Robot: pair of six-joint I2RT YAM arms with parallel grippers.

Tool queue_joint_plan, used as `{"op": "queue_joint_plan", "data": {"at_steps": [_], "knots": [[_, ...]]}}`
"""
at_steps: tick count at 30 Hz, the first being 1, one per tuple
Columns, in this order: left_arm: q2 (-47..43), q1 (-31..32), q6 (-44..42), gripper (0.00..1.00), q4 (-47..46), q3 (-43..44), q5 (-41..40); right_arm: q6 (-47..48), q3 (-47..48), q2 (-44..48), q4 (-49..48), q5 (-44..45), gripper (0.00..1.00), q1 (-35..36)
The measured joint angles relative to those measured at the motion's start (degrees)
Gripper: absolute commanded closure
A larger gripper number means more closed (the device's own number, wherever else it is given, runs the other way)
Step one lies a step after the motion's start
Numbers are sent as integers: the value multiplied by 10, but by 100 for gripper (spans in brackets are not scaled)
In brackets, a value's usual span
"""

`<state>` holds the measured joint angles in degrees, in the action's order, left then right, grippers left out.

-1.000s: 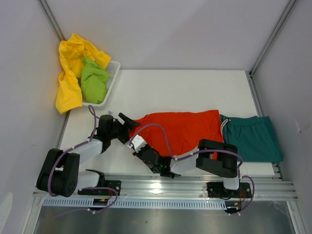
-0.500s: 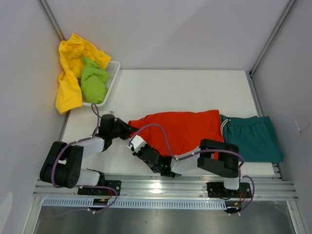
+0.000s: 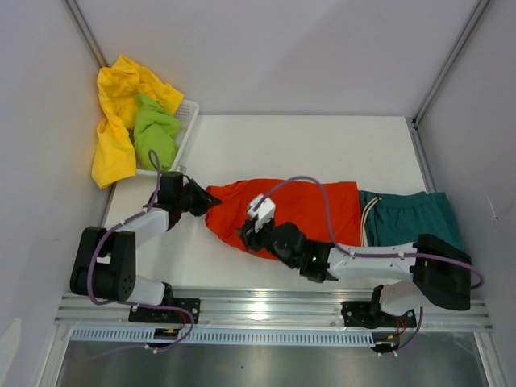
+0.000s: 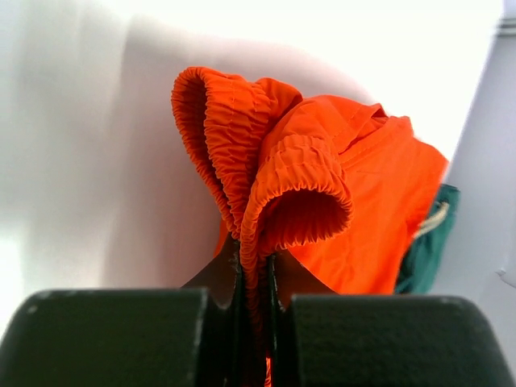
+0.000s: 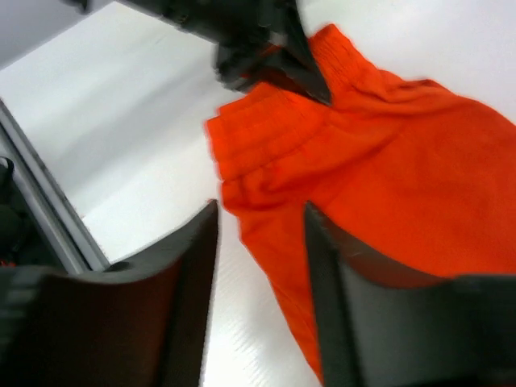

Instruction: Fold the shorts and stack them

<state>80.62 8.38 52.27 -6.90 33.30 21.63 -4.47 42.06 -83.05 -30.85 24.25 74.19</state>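
The orange-red shorts (image 3: 310,208) lie spread across the middle of the table. My left gripper (image 3: 199,199) is shut on their elastic waistband at the left end. In the left wrist view the gathered waistband (image 4: 266,189) is pinched between the jaws of the left gripper (image 4: 254,270). My right gripper (image 3: 247,235) hovers over the near-left edge of the orange-red shorts (image 5: 395,161). In the right wrist view the right gripper (image 5: 260,246) is open, holding nothing, with fabric and bare table below. The dark teal shorts (image 3: 415,224) lie flat at the right.
A white basket (image 3: 188,122) at the back left corner holds yellow shorts (image 3: 115,109) and lime green shorts (image 3: 153,135), the yellow ones hanging over its side. An aluminium rail (image 3: 266,308) runs along the near edge. Walls enclose the table on three sides.
The left gripper has shut on the waistband and drawn it slightly toward the back. The right gripper has opened, let go of the fabric and shifted right over the shorts.
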Motion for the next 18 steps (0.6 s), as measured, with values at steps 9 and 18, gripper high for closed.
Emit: {"op": "queue_joint_plan", "data": {"at_steps": [9,18], "knots": [[5,-33,-125,100,146,57,-97,-153,18,15,167,-127,100,-224],[-39,-33,-169,100,235,103,-155,-226,136,-180,189,-289,100,-280]]}}
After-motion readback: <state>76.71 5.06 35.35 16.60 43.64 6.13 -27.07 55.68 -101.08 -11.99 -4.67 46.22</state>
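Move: The middle of the red shorts lies about 11 cm ahead of the right hand, 13 cm to its right and 14 cm below. The left hand still pinches their bunched left end, with bare table about 7 cm to its left and 5 cm below; their middle is 19 cm to its right and 4 cm back. The dark-green shorts lie 7 cm ahead and 49 cm to the right of the right hand. Left drags the pinched shorts about 7 cm left; right, shutting, goes 11 cm forward and down over them. ##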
